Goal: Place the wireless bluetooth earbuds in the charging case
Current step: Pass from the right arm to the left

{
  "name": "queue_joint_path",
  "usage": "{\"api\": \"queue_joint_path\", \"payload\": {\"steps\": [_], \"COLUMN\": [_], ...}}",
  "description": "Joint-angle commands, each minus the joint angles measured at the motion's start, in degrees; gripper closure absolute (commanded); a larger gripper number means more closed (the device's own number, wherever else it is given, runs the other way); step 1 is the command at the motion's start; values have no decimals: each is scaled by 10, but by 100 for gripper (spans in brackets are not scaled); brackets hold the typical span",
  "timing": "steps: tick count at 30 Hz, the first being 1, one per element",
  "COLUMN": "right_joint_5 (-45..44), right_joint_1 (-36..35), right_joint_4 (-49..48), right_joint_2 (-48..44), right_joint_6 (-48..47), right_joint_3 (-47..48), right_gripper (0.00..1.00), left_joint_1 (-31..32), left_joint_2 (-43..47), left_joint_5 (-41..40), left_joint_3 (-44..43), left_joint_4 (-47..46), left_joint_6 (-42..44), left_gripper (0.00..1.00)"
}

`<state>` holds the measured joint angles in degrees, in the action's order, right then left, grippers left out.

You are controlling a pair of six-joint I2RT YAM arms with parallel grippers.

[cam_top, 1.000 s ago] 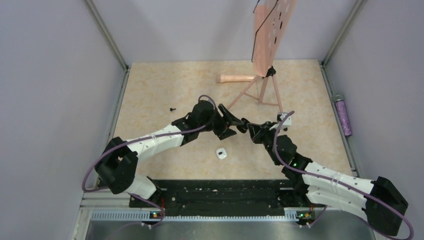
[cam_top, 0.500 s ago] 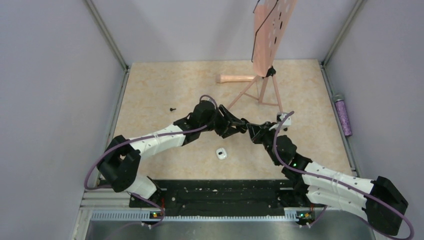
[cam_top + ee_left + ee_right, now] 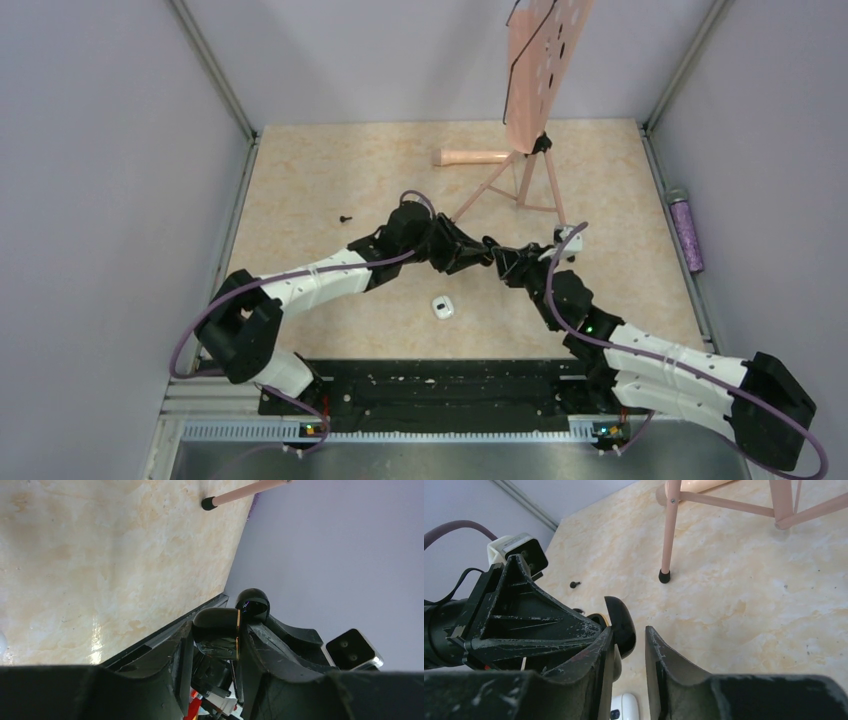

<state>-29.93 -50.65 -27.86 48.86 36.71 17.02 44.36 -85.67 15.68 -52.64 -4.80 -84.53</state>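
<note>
The black charging case [image 3: 216, 626], gold-rimmed, hangs above the table where both grippers meet. My left gripper [image 3: 214, 632] [image 3: 476, 252] is shut on the case body, a finger against each side. The case's glossy lid [image 3: 622, 624] stands up between the fingers of my right gripper [image 3: 629, 635] [image 3: 498, 260], which is opening, with the lid pressed to one finger. One tiny black earbud [image 3: 346, 217] [image 3: 574, 584] lies on the table far to the left.
A small white rounded device [image 3: 443, 307] [image 3: 625, 708] lies on the table below the grippers. A pink tripod stand [image 3: 520, 180] with a board stands behind, one foot [image 3: 664, 576] close by. A pink cylinder [image 3: 470, 157] lies at the back. A purple item [image 3: 686, 232] lies against the right wall.
My left gripper has hardly moved, but its jaws have narrowed onto the case. The right arm has hardly moved.
</note>
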Motion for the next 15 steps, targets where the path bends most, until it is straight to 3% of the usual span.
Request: {"api": "queue_joint_path", "payload": {"steps": [1,2,3,5,10,15], "right_joint_5": [2,2,-2,0,63,172], "right_joint_1": [-11,-12,-11,-11,-8,25], "right_joint_4": [37,58,110,182,303,417], "right_joint_2": [-18,-28,-40,-69,-178,-204], "right_joint_6": [21,28,38,53,60,86], "right_joint_3": [41,48,60,79,94,129], "right_gripper": [58,43,35,29,22,27], "left_joint_1": [4,3,2,0,-9,-13], "left_joint_2": [-4,-4,-3,-4,-25,-63], "left_joint_5": [13,15,17,32,101,223], "left_joint_3": [0,-2,-5,-14,-73,-133], "left_joint_4": [-28,-20,-18,-11,64,126], "left_joint_6": [14,23,37,78,240,393], "left_gripper": [100,100,100,100,100,100]}}
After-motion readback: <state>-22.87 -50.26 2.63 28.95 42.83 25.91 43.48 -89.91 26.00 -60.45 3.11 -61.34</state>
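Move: At the right fingertips, the open black charging case lies about 1 cm ahead and 2 cm to the left, at the same height. The left hand already grips its body, the case's middle roughly 1 cm ahead, 2 cm to the right and 1 cm below that hand. From the left hand, the white case lies on the table some 8 cm left, 5 cm back and 17 cm down; the tripod foot is about 15 cm ahead, 7 cm left, equally low. Letting go of the black case, the right hand spreads its fingers wide, then draws off up and back, about 5 cm each way and slightly to its right. The left hand keeps its pinch on the case body and, once the right has opened, swings clockwise by some 20 degrees with a slight tilt, easing a little back. ##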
